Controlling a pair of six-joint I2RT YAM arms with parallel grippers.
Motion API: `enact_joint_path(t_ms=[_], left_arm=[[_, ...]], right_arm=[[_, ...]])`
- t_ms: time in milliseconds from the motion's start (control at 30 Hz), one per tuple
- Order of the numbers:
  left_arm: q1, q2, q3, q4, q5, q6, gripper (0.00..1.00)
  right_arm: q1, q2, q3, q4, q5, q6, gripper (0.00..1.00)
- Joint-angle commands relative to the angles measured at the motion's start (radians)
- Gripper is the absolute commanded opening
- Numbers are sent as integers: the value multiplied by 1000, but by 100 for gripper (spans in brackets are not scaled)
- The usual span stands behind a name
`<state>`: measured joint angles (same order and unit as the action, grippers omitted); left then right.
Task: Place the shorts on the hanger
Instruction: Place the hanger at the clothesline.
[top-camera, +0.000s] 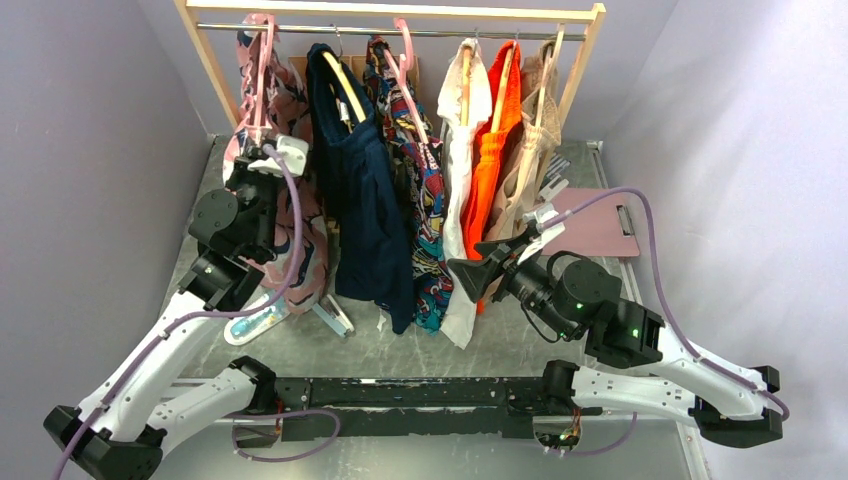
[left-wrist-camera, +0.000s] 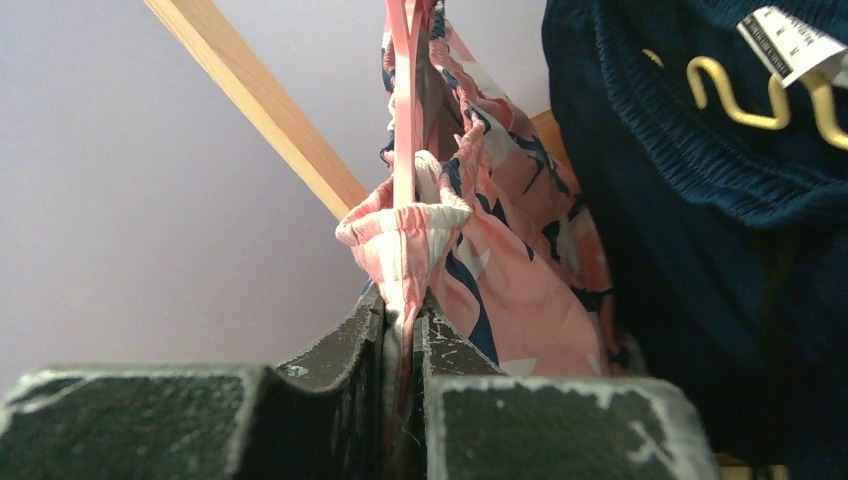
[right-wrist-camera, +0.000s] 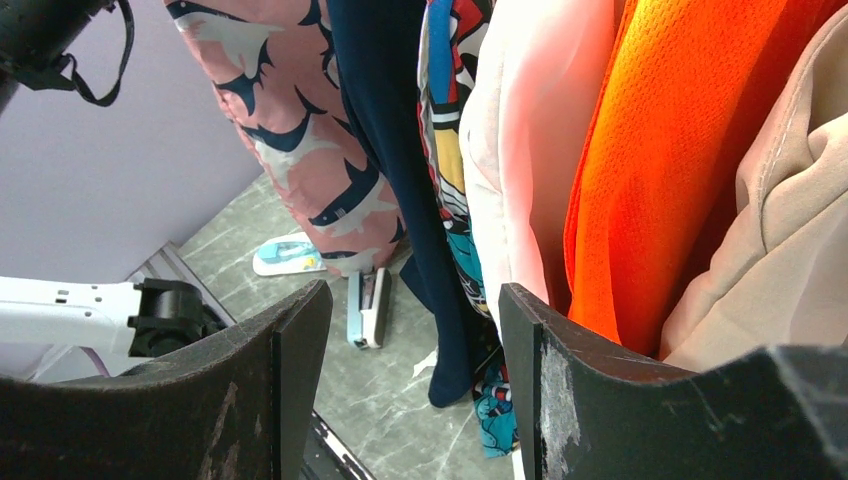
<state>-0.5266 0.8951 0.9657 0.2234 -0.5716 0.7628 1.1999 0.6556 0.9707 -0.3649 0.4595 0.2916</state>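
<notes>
The shorts (top-camera: 300, 235), pink with a navy and white print, hang at the left end of the rack on the pale-pink hanger (top-camera: 262, 75), whose hook sits on the rail. My left gripper (top-camera: 258, 160) is shut on the gathered waistband; in the left wrist view the fabric of the shorts (left-wrist-camera: 520, 280) bunches between the closed left gripper (left-wrist-camera: 405, 305), just below the hanger's thin arm (left-wrist-camera: 403, 110). My right gripper (top-camera: 480, 272) stands open in front of the white garment, holding nothing. In the right wrist view the open right gripper (right-wrist-camera: 415, 335) frames the navy and multicolour garments, with the shorts (right-wrist-camera: 300, 150) at the upper left.
On the wooden rack (top-camera: 590, 50) hang a navy garment (top-camera: 365, 200), a multicolour one (top-camera: 425, 190), a white one (top-camera: 462, 150), an orange one (top-camera: 495, 150) and a beige one (top-camera: 530, 160). A pink board (top-camera: 595, 225) lies at the right. A light-blue item (top-camera: 262, 322) and a clip (top-camera: 335, 315) lie under the shorts.
</notes>
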Motion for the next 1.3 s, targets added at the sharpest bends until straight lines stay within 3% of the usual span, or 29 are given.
enact_joint_path(t_ms=[0, 200, 500, 600, 833, 900, 1100, 1267], left_arm=[[10, -15, 91, -182, 13, -278, 7], [10, 19, 213, -428, 50, -523, 7], [10, 54, 372, -636, 35, -624, 9], [10, 56, 392, -674, 26, -639, 19], [10, 18, 438, -759, 70, -679, 69], [10, 0, 463, -801, 87, -693, 80], [10, -34, 558, -1019, 181, -766, 95], [10, -59, 554, -1170, 312, -854, 96]], right_arm=[[0, -2, 21, 10, -5, 9, 66], [-1, -2, 9, 14, -9, 24, 66], [0, -4, 17, -1, -13, 51, 66], [0, -1, 22, -11, -16, 58, 66], [1, -1, 61, -52, -7, 72, 66], [1, -2, 72, -65, -5, 75, 66], [0, -14, 98, -108, 15, 87, 67], [1, -39, 90, -148, 42, 114, 67]])
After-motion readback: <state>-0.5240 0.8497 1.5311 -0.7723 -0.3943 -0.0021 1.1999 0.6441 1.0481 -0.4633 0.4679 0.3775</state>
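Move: The left hand still pinches the near end of the pink hanger and the shorts' waistband. The clothesline, where the hook belongs, is about 16 cm ahead, 1 cm right and some 10 cm above. The navy clothes' hanger is roughly 13 cm right, 7 cm ahead and 3 cm above; the line's left end is about 8 cm left, 16 cm ahead and 10 cm above. From the right hand the hook's spot is some 32 cm ahead, 28 cm left and 17 cm above. The left hand keeps its pinch on the hanger's near end and rolls some 25 degrees, its left side sinking, while the fingertips tip down a little and the hand eases about 2 cm right, swinging the hanger upright at the clothesline. The fingers then open wide, letting go of hanger and waistband, and the hand draws straight back towards the robot, ending roughly 9 cm behind its start and some 2 cm higher, still tipping down to nearly 20 degrees. ##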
